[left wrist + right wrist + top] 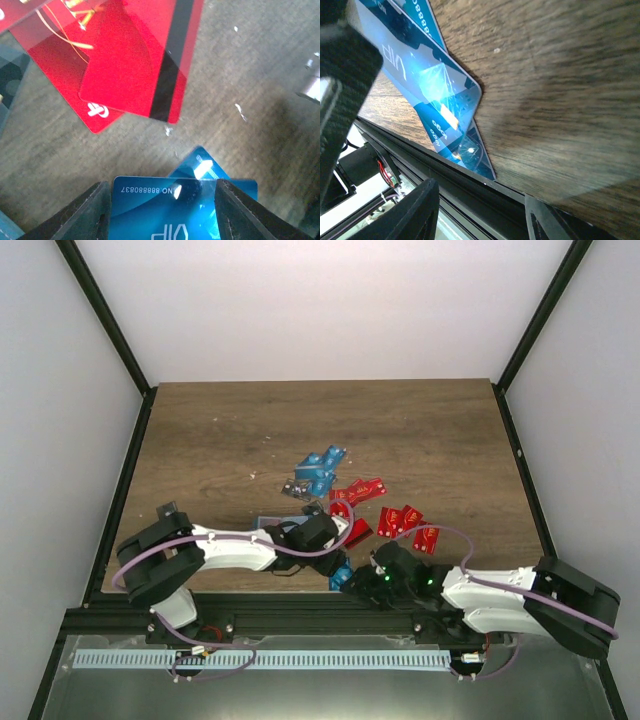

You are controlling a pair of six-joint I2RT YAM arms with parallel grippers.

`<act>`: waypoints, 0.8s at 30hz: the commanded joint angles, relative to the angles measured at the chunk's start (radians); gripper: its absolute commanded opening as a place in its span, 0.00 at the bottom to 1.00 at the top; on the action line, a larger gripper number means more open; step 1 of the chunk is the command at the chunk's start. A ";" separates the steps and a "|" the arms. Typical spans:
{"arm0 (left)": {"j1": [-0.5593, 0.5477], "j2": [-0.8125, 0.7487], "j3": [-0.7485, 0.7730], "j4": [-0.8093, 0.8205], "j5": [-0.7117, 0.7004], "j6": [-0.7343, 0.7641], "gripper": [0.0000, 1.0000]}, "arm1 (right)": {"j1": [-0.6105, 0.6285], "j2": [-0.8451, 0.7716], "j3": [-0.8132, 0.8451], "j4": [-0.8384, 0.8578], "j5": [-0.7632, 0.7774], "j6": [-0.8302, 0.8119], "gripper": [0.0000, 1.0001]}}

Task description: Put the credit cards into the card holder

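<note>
Two bright blue credit cards (165, 207) lie overlapped at the table's near edge (445, 107), one corner at the rim. My left gripper (162, 212) hovers right over the upper one. Its fingers stand apart, and the card reaches out under the right finger (235, 215) rather than being pinched. My right gripper (480, 215) is open and empty, low beside the table's edge rail, just under those cards. Red cards (135, 60) lie just beyond. The teal card holder (268, 523) peeks out beside the left arm, mostly hidden.
More blue cards (320, 470) and red cards (358, 490) are scattered mid-table, with further red ones (412, 523) to the right. The black frame rail (470, 187) runs along the near edge. Both arms crowd together at the front centre (345, 560).
</note>
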State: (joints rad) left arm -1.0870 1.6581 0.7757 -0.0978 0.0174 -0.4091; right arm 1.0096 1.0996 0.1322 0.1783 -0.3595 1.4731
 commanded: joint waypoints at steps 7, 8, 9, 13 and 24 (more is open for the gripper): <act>-0.022 -0.020 -0.134 0.096 0.195 0.001 0.57 | -0.002 0.031 -0.021 0.059 0.083 -0.015 0.49; -0.026 -0.017 -0.133 0.104 0.206 0.003 0.57 | -0.002 0.038 -0.020 0.068 0.083 -0.016 0.49; -0.031 -0.015 -0.130 0.106 0.213 0.007 0.57 | -0.002 0.044 -0.019 0.078 0.082 -0.018 0.49; -0.050 -0.006 -0.121 0.103 0.218 0.010 0.56 | -0.002 0.072 -0.016 0.108 0.078 -0.026 0.48; -0.062 -0.020 -0.122 0.096 0.216 -0.013 0.55 | -0.002 0.029 -0.006 0.069 0.095 -0.025 0.06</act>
State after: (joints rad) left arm -1.1244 1.6199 0.6765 0.0517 0.1551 -0.4080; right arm 1.0149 1.1584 0.1177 0.2634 -0.3786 1.4578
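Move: My left fingers already straddle a blue card, with another blue card under it. My half-open right fingertips, where the cards are to go, are about 7 cm back and 4 cm to the right of that hand, a centimetre lower. From my left hand, a red card lies some 8 cm ahead and 4 cm right, and the card holder about 9 cm ahead and 14 cm left. From my right hand, the blue cards' middle is roughly 5 cm ahead and 3 cm left, about level. I draw the blue cards back about 4 cm and slightly right with my left hand, keeping them between its fingers, towards the table's near edge and my right fingertips, the wrist turning some 10 degrees, partly clockwise. Then I hold there while my right hand, almost in place, closes from half open to nearly shut around the cards' near end. ##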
